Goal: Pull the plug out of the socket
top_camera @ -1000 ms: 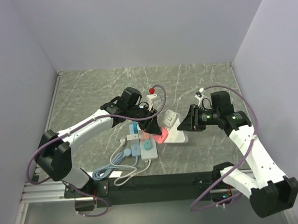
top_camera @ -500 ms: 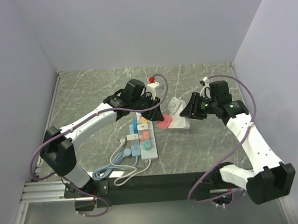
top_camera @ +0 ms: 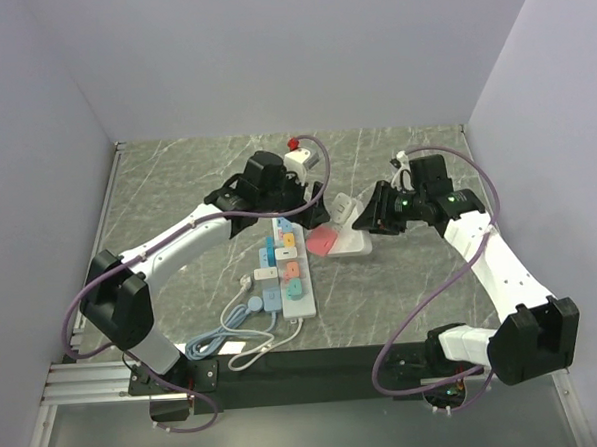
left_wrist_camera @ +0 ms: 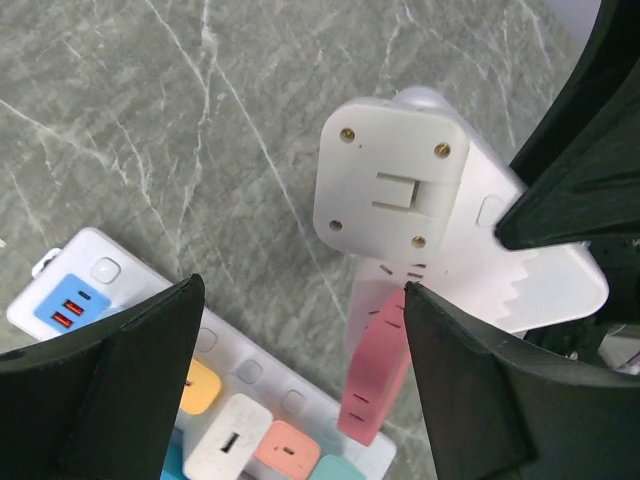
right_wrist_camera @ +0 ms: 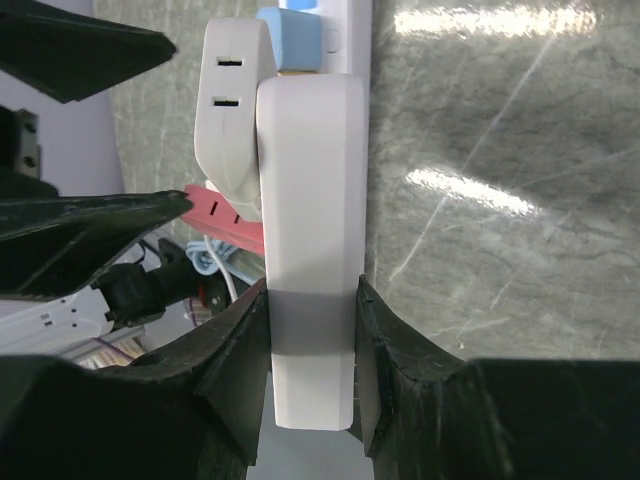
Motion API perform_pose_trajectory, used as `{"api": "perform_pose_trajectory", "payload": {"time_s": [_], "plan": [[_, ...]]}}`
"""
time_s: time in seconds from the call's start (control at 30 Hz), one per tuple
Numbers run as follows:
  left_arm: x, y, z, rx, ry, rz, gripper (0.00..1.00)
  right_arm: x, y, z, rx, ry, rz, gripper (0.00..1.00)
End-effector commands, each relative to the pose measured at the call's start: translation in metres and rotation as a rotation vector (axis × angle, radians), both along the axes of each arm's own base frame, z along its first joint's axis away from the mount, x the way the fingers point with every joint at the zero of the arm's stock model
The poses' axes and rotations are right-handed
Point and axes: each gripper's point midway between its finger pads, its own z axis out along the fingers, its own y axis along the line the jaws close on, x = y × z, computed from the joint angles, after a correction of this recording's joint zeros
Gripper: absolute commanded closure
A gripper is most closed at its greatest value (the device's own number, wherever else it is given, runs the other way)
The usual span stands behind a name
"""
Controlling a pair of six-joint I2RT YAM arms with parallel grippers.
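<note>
The socket, a long white power strip [top_camera: 286, 274] with several coloured plugs in its outlets, lies on the table; it also shows in the left wrist view [left_wrist_camera: 150, 345]. My right gripper [right_wrist_camera: 310, 300] is shut on a white block [right_wrist_camera: 310, 200] with a pink side [right_wrist_camera: 225, 215] and holds it tilted just right of the strip [top_camera: 351, 239]. A white square plug [left_wrist_camera: 390, 185] sits on that block. My left gripper [left_wrist_camera: 300, 290] is open, its fingers either side of the pink edge [left_wrist_camera: 375, 370], touching nothing. In the top view it [top_camera: 306, 211] faces the right gripper [top_camera: 373, 220].
A thin white cord [top_camera: 247, 354] and a light blue cable [top_camera: 219, 338] coil near the table's front edge. A small white piece with a red tip [top_camera: 297, 155] sits on the left arm's wrist. Grey walls enclose the table.
Both grippers have moved toward the far side of the table. The right gripper carried the white and pink block toward the table's far side. The left gripper opened wider.
</note>
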Motion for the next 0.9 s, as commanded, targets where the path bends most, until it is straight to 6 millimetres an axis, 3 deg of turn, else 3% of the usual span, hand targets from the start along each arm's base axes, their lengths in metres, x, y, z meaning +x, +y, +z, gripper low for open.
{"api": "perform_pose_trajectory", "payload": {"time_s": [0.0, 0.2, 0.43, 0.47, 0.57, 0.73, 0.83, 0.87], "plan": [[-0.002, -0.006, 0.011, -0.020, -0.056, -0.116, 0.14, 0.017, 0.014, 0.045, 0.079, -0.141, 0.047, 1.00], [-0.033, -0.015, 0.012, -0.063, -0.018, -0.302, 0.17, 0.022, 0.013, 0.042, 0.062, -0.127, 0.040, 1.00], [-0.042, -0.012, -0.003, -0.046, 0.031, -0.328, 0.18, 0.025, 0.014, 0.046, 0.058, -0.131, 0.051, 1.00], [-0.042, -0.011, -0.015, -0.017, 0.060, -0.322, 0.21, 0.026, 0.015, 0.047, 0.063, -0.129, 0.053, 1.00], [-0.037, -0.010, -0.025, 0.007, 0.086, -0.299, 0.28, 0.025, 0.018, 0.050, 0.083, -0.128, 0.068, 1.00], [-0.036, -0.015, -0.025, -0.021, 0.106, -0.283, 0.45, 0.024, 0.020, 0.048, 0.088, -0.119, 0.087, 1.00], [-0.036, -0.019, -0.023, -0.044, 0.121, -0.280, 0.65, 0.024, 0.019, 0.046, 0.080, -0.115, 0.095, 1.00], [-0.035, -0.020, -0.021, -0.052, 0.116, -0.277, 0.76, 0.023, 0.019, 0.045, 0.076, -0.115, 0.099, 1.00]]}}
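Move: The pink plug on the raised white socket lies about 6 cm back of the left hand, 2 cm to its right and 5 cm below. On the same socket the white plug stands roughly 7 cm ahead of the pink plug and 7 cm to its right; the power strip's middle is some 7 cm back, 7 cm left and 14 cm below the left hand. From the right hand, which already grips the socket, the pink plug is about 9 cm left, 2 cm back, at nearly its own height. The left hand draws back about 4 cm at a steady height with its fingers wide, turning some 15 degrees clockwise to line up with the pink plug, then sinks nearly 4 cm over it and narrows its fingers onto the plug's two sides. Meanwhile the right hand keeps its pinch on the white socket and carries it about 2 cm forward and 1.5 cm up, bringing it to meet the left fingers. ##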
